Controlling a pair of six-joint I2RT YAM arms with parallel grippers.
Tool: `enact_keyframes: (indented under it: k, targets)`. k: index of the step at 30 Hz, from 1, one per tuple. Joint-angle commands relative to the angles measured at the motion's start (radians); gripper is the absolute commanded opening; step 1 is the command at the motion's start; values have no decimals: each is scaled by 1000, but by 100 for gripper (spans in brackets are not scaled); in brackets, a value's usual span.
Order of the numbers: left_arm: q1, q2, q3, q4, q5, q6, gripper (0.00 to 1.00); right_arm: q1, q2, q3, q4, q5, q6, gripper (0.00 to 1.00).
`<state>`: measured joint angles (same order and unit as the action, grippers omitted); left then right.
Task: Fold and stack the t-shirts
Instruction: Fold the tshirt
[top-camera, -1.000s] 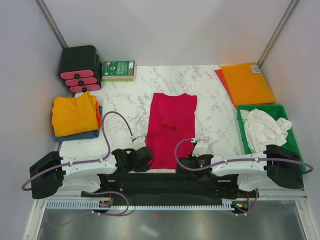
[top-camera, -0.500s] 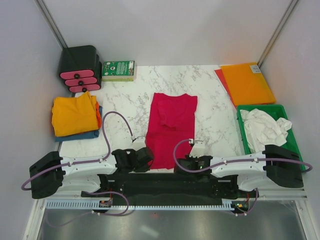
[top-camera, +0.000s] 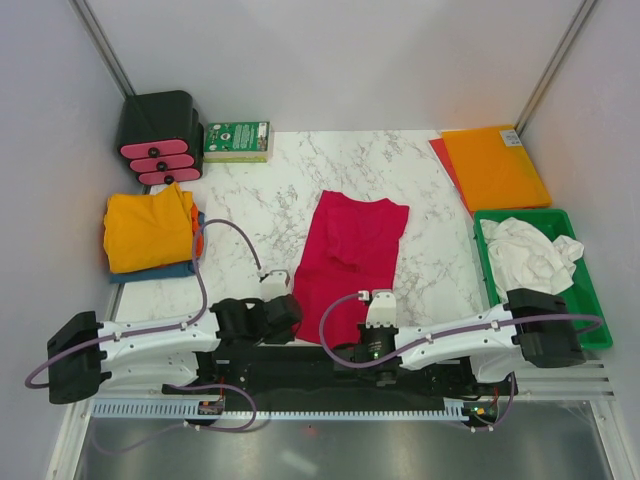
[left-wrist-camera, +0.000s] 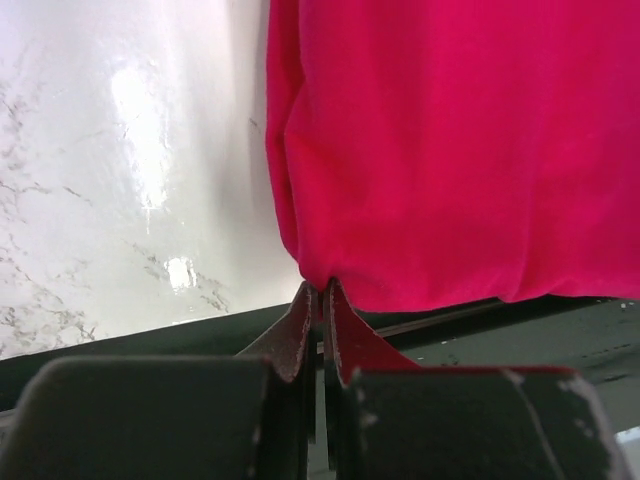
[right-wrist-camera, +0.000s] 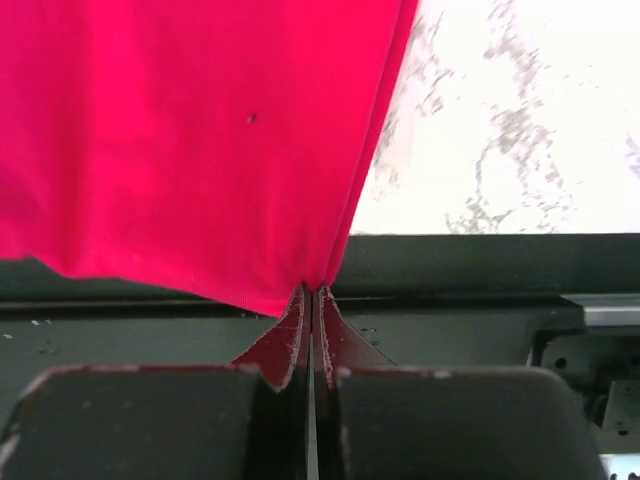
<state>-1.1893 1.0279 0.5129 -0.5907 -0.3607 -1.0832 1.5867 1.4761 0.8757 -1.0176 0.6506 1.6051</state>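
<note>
A crimson-red t-shirt (top-camera: 352, 255) lies folded lengthwise on the marble table, slanted, its near hem at the front edge. My left gripper (left-wrist-camera: 321, 288) is shut on the hem's near left corner of the red cloth (left-wrist-camera: 450, 150). My right gripper (right-wrist-camera: 312, 290) is shut on the near right corner of the same shirt (right-wrist-camera: 190, 140). In the top view the left gripper (top-camera: 281, 312) and right gripper (top-camera: 372, 318) sit at the shirt's near end. A folded golden-yellow t-shirt (top-camera: 148, 230) rests on a blue one (top-camera: 165, 271) at the left. A crumpled white t-shirt (top-camera: 528, 256) fills the green tray (top-camera: 589, 290).
A black drawer unit with pink drawers (top-camera: 158, 135) and a green box (top-camera: 237, 140) stand at the back left. A flat orange plastic sheet (top-camera: 494, 165) lies at the back right. The black frame rail (right-wrist-camera: 470, 262) runs just below the shirt's hem.
The right gripper has shut on the shirt's near right corner and moved left. The red shirt's near end has been pulled toward the front edge, so the shirt now lies slanted.
</note>
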Motion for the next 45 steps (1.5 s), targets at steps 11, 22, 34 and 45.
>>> enact_keyframes:
  k: [11,22,34,45]
  targets:
    - [-7,-22,236,-66,-130,120,2,-86,-118,126,-233,251,76,0]
    - [14,103,507,-63,-218,253,2,-269,-146,290,-228,371,-138,0]
    - [310,338,785,52,-87,519,2,-669,-132,322,115,299,-612,0]
    - [459,647,1015,94,28,588,2,-910,139,430,367,179,-870,0]
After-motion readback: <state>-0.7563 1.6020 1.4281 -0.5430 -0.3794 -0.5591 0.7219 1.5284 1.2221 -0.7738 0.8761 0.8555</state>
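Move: Each hand already pinches one near corner of the t-shirt, just above the table's front edge. The far-left corner lies about 27 cm ahead of the left hand, 6 cm to its right and 3 cm lower; the far-right corner lies some 27 cm ahead of the right hand, 7 cm to its right and 4 cm lower. The green book is about 37 cm ahead and 10 cm left of the left hand, the green basket 16 cm ahead and 32 cm right of the right hand. Keeping both pinches shut, the two arms carry the near hem up and then forward over the lying shirt towards its far end, about 25 cm forward in all and drifting some 8 cm to the right, with the fingers tipping up and forward by about 20 degrees and the right hand also swinging clockwise. The left hand climbs nearly 20 cm and the right about 15 cm, most of it early, before the forward sweep quickens and both start to sink by 3 cm or so, still high above the shirt. ##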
